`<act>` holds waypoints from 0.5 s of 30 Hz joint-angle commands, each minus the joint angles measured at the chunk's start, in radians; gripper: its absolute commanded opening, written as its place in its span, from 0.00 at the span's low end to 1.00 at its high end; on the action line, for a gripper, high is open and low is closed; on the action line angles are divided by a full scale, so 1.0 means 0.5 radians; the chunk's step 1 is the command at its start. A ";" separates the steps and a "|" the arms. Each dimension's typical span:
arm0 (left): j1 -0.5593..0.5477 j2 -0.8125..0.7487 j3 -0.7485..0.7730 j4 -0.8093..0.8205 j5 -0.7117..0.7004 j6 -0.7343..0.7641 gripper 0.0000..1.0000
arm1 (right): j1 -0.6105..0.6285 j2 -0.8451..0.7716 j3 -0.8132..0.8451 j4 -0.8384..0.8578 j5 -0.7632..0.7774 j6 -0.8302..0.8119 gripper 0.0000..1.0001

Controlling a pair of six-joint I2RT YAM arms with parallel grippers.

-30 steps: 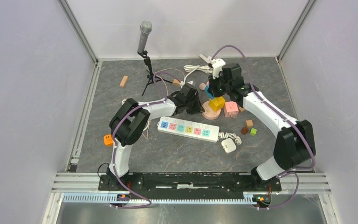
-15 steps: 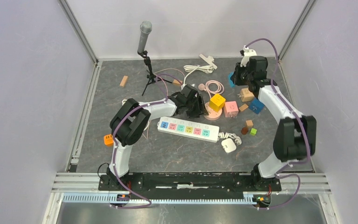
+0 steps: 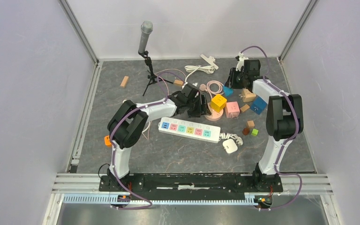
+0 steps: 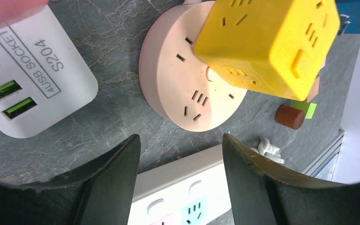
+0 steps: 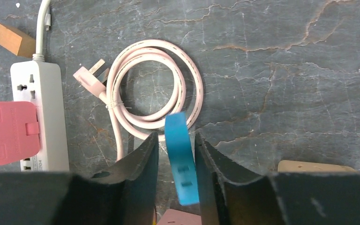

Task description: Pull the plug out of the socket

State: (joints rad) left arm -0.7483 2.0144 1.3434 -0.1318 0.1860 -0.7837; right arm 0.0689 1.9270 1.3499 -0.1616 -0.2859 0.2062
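Note:
A round pink socket [image 3: 212, 115] [image 4: 183, 79] lies mid-table with a yellow cube adapter [image 3: 218, 102] [image 4: 267, 42] on its far side. My left gripper [image 3: 200, 106] [image 4: 180, 140] hovers just beside it, open and empty, over the white power strip [image 3: 190, 129] [image 4: 183, 187]. A blue plug [image 3: 227, 91] [image 5: 182, 164] is at the back right, away from the socket. It stands between the fingers of my right gripper [image 3: 233, 82] [image 5: 176, 140]. Those jaws are slightly parted, with a gap on the plug's left side.
A coiled pink cable [image 5: 154, 84] [image 3: 214, 86] lies to the left of the blue plug. A pink cube [image 3: 232, 109], a blue cube [image 3: 258, 105] and small blocks sit on the right. A microphone stand [image 3: 146, 61], a white cable [image 3: 199, 69] and a white charger [image 3: 229, 146] are also about.
My right arm swung from the round pink socket to the back right with the blue plug, then eased its jaws. My left gripper went from shut to open.

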 commanded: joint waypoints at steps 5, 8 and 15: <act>-0.008 -0.160 -0.020 0.074 0.017 0.164 0.72 | -0.029 0.004 0.077 -0.025 0.168 -0.176 0.60; -0.009 -0.173 -0.033 0.077 -0.014 0.163 0.72 | -0.029 -0.081 0.062 -0.031 0.194 -0.232 0.71; -0.010 -0.186 -0.048 0.051 -0.119 0.131 0.71 | -0.008 -0.413 -0.107 0.061 -0.036 -0.327 0.85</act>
State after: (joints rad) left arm -0.7486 1.9686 1.3281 -0.1249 0.1745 -0.7387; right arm 0.0578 1.8698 1.3354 -0.1875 -0.2325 0.0994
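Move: The blue plug is still between my right fingertips, which have already started to open; the bare spot it goes to lies about 4 cm back and 4 cm right of that hand, some 7 cm below. The tan plug stands about 2 cm back and 8 cm right, the pink plug 8 cm back and 1 cm right, the yellow plug on the round socket 7 cm back and 5 cm left. From my left hand the spot is roughly 5 cm ahead and 15 cm right. I open my right fingers wide to let go of the blue plug, easing about 2 cm to my right and a touch down with a slight roll, then lift some 2 cm straight up off it. Meanwhile my empty left hand, still open, rises about 1.5 cm beside the round socket and stops there. ##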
